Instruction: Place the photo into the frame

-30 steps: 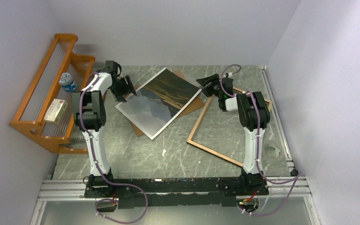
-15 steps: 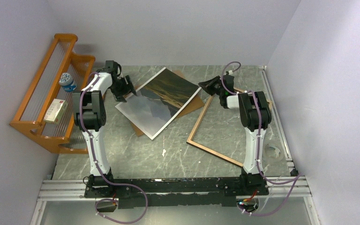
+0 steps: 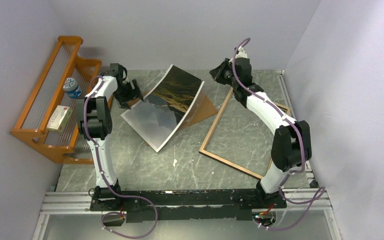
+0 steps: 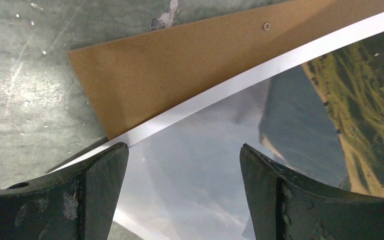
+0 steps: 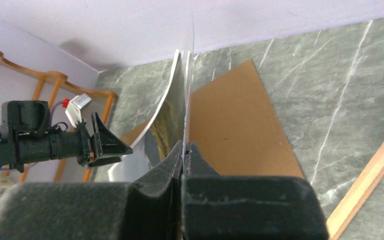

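The photo (image 3: 172, 102), a dark mountain print with a white border, bows upward at the back of the table. Its far right edge is raised and its near left part rests on the brown backing board (image 3: 207, 107). My right gripper (image 3: 219, 74) is shut on a clear film at that raised edge; the right wrist view shows the film (image 5: 187, 100) edge-on between the pressed fingers of the gripper (image 5: 184, 147). My left gripper (image 3: 130, 95) stands open over the photo's left corner (image 4: 205, 130), its fingers (image 4: 100, 170) apart and holding nothing. The frame (image 3: 227, 162) lies brown side up to the right.
An orange wooden rack (image 3: 55, 115) stands along the left wall with a small bottle (image 3: 72, 87) and a box (image 3: 58, 118) in it. A white scrap (image 3: 174, 162) lies on the marble table. Walls close the back and both sides.
My right gripper shut on the clear film at the photo's right edge and rose toward the back, bending the photo upward. The left gripper opened a little wider and stayed in place.
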Robot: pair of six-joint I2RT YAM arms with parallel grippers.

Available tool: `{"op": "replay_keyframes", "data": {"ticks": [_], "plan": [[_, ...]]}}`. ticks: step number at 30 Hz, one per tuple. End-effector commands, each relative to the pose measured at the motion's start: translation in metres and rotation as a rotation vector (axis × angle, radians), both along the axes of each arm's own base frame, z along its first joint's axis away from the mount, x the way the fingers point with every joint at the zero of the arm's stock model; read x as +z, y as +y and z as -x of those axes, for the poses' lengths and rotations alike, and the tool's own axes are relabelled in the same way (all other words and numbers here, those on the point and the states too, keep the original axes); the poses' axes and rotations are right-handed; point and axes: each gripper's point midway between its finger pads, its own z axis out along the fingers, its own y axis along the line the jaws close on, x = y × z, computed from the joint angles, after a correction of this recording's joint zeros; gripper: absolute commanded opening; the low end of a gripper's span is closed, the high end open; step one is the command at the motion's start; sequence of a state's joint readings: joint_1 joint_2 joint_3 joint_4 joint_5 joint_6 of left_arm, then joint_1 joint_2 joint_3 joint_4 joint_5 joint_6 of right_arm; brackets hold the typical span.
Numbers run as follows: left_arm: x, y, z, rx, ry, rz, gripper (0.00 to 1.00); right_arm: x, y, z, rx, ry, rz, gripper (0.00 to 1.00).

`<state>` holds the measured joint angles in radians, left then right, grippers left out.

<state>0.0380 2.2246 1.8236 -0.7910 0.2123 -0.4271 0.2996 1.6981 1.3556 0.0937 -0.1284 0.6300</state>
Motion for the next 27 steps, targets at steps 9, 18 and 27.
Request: {"op": "replay_keyframes", "data": {"ticks": [9, 18, 27], "plan": [[-0.007, -0.016, -0.004, -0.035, -0.033, 0.072, 0.85, 0.126, -0.047, 0.013, -0.162, -0.224, 0.248, 0.00], [0.032, -0.025, -0.017, -0.070, -0.110, 0.122, 0.85, 0.214, -0.064, 0.064, -0.146, -0.421, 0.230, 0.00], [0.123, -0.047, -0.051, -0.213, -0.396, 0.218, 0.87, 0.303, -0.077, 0.138, -0.111, -0.664, 0.230, 0.00]]}}
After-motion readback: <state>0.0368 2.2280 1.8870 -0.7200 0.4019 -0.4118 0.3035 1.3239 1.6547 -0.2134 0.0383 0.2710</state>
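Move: The photo, its right side curled up under the clear sheet that the right fingers already pinch, has its middle about 20 cm to the right hand's left, 5 cm back and some 21 cm below. The brown board under it centres about 17 cm left, 5 cm back; the wooden frame's middle is 16 cm right and 15 cm back, both about 23 cm below. From the left hand the photo's middle lies about 13 cm right, 4 cm back and slightly below. The clear sheet is pulled up off the photo, kept pinched in the shut right fingers: after a short shift to the right, the right hand climbs fast, about 24 cm, drawing back some 10 cm and right 7 cm while the fingers tip upward nearly 30 degrees. The open left hand edges right over the photo's left end, then rises 3–4 cm and goes slightly forward. ##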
